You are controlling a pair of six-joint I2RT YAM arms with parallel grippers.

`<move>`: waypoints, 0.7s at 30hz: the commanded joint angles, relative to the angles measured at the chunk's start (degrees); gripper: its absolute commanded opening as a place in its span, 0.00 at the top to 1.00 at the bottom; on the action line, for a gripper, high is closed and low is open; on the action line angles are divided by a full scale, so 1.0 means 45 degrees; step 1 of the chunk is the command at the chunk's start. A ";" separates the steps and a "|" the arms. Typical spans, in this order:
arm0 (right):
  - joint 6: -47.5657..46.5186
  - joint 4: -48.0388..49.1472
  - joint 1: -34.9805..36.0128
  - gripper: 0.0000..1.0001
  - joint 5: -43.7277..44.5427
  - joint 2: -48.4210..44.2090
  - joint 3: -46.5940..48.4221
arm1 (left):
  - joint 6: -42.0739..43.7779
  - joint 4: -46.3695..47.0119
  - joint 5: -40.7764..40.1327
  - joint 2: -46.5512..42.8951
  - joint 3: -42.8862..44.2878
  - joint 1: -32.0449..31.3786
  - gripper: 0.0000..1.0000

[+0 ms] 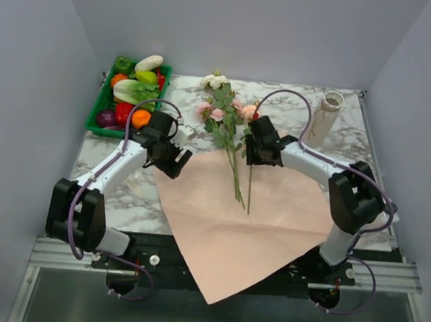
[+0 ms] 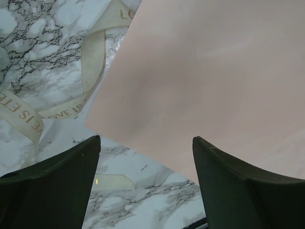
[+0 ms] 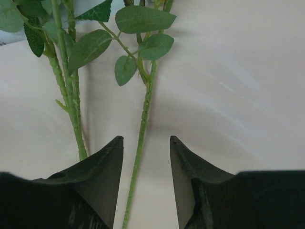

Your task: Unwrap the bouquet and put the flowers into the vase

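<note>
The bouquet lies unwrapped: its flowers (image 1: 227, 113), pink, peach and white roses on long green stems, rest on the marble, the lower stems on the spread salmon-pink paper (image 1: 233, 222). My right gripper (image 1: 251, 150) hangs over the stems; in the right wrist view its gripper (image 3: 147, 139) is open, with one thin stem (image 3: 143, 119) running between the fingers, untouched by either. More stems (image 3: 69, 95) pass to the left. My left gripper (image 1: 175, 158) is open at the paper's left edge (image 2: 143, 95), with nothing between its jaws. The off-white ribbed vase (image 1: 325, 117) stands at the back right.
A green tray (image 1: 98, 114) of vegetables sits at the back left. A cream ribbon (image 2: 90, 67) printed with gold letters lies loose on the marble by the paper's edge. The paper's near corner overhangs the table's front edge.
</note>
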 commanded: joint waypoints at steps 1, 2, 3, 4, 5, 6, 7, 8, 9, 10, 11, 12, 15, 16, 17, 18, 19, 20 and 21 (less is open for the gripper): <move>0.0274 0.0775 0.0121 0.51 0.0348 0.0652 0.0235 | 0.0272 0.0892 -0.0870 0.0204 -0.0251 0.0010 0.14; 0.0294 0.0911 0.0121 0.53 0.0367 0.0790 0.0235 | 0.0292 0.0912 -0.0948 0.0224 -0.0348 0.0010 0.14; 0.0333 0.0932 0.0159 0.54 0.0387 0.0907 0.0235 | 0.0272 0.0932 -0.0948 0.0205 -0.0407 0.0010 0.14; 0.0334 0.1009 0.0160 0.55 0.0426 0.1082 0.0216 | 0.0292 0.0951 -0.0910 0.0108 -0.0466 0.0010 0.14; 0.0334 0.1087 0.0179 0.55 0.0562 0.1162 0.0216 | 0.0330 0.0971 -0.0851 0.0030 -0.0524 0.0010 0.14; 0.0334 0.1127 0.0199 0.55 0.0679 0.1259 0.0197 | 0.0311 0.0990 -0.0831 -0.0048 -0.0660 0.0010 0.14; 0.0334 0.1147 0.0199 0.56 0.0796 0.1357 0.0177 | 0.0311 0.0971 -0.0812 -0.0204 -0.0700 0.0010 0.14; 0.0334 0.1224 0.0199 0.56 0.1049 0.1474 0.0157 | 0.0311 0.0952 -0.0754 -0.0283 -0.0759 0.0010 0.14; 0.0334 0.1264 0.0199 0.57 0.1167 0.1552 0.0119 | 0.0311 0.0932 -0.0676 -0.0361 -0.0798 0.0010 0.14; 0.0314 0.1322 0.0199 0.57 0.1265 0.1611 0.0060 | 0.0311 0.0951 -0.0656 -0.0555 -0.0856 0.0010 0.14; 0.0314 0.1419 0.0199 0.58 0.1382 0.1689 0.0021 | 0.0350 0.0952 -0.0617 -0.0634 -0.0896 0.0010 0.14; 0.0314 0.1498 0.0218 0.61 0.1422 0.1728 -0.0018 | 0.0389 0.0932 -0.0539 -0.0712 -0.0973 0.0010 0.14; 0.0411 0.1810 0.0218 0.68 0.1403 0.1807 -0.0174 | 0.0487 0.1048 -0.0421 -0.0889 -0.1285 0.0010 0.14; 0.0470 0.1888 0.0218 0.70 0.1383 0.1826 -0.0213 | 0.0487 0.1127 -0.0363 -0.0870 -0.1403 0.0010 0.14; 0.0490 0.2005 0.0238 0.72 0.1422 0.1865 -0.0233 | 0.0468 0.1205 -0.0382 -0.0792 -0.1481 0.0010 0.14; 0.0509 0.2025 0.0277 0.78 0.1442 0.1924 -0.0214 | 0.0467 0.1322 -0.0440 -0.0695 -0.1559 -0.0028 0.14; 0.0568 0.2064 0.0296 0.81 0.1461 0.1943 -0.0194 | 0.0467 0.1381 -0.0518 -0.0442 -0.1521 -0.0029 0.14; 0.0626 0.2065 0.0316 0.85 0.1500 0.1944 -0.0156 | 0.0429 0.1381 -0.0538 -0.0285 -0.1482 -0.0029 0.14; 0.0646 0.2065 0.0393 0.93 0.1636 0.1905 -0.0175 | 0.0370 0.1420 -0.0596 -0.0167 -0.1327 -0.0048 0.14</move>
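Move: The lone peach rose's bare stem, at the spot just below its lowest leaves, lies about 2 cm ahead of the right hand and 4 cm below, running between the open fingers. The bundled stems lie some 4 cm to the left, level fore and aft; the peach bloom is roughly 13 cm ahead and 1 cm left. The vase stands about 15 cm right and 8 cm ahead. From the left hand, that stem spot lies some 19 cm right and 3 cm ahead. Down about 4 cm over the first half, then edging forward to some 2 cm in all, the right hand sinks onto the lone rose's stem with hardly any turn of the wrist. The half-open fingers narrow slowly at first, then draw nearly shut once low, pinching the stem just below its leaves. ##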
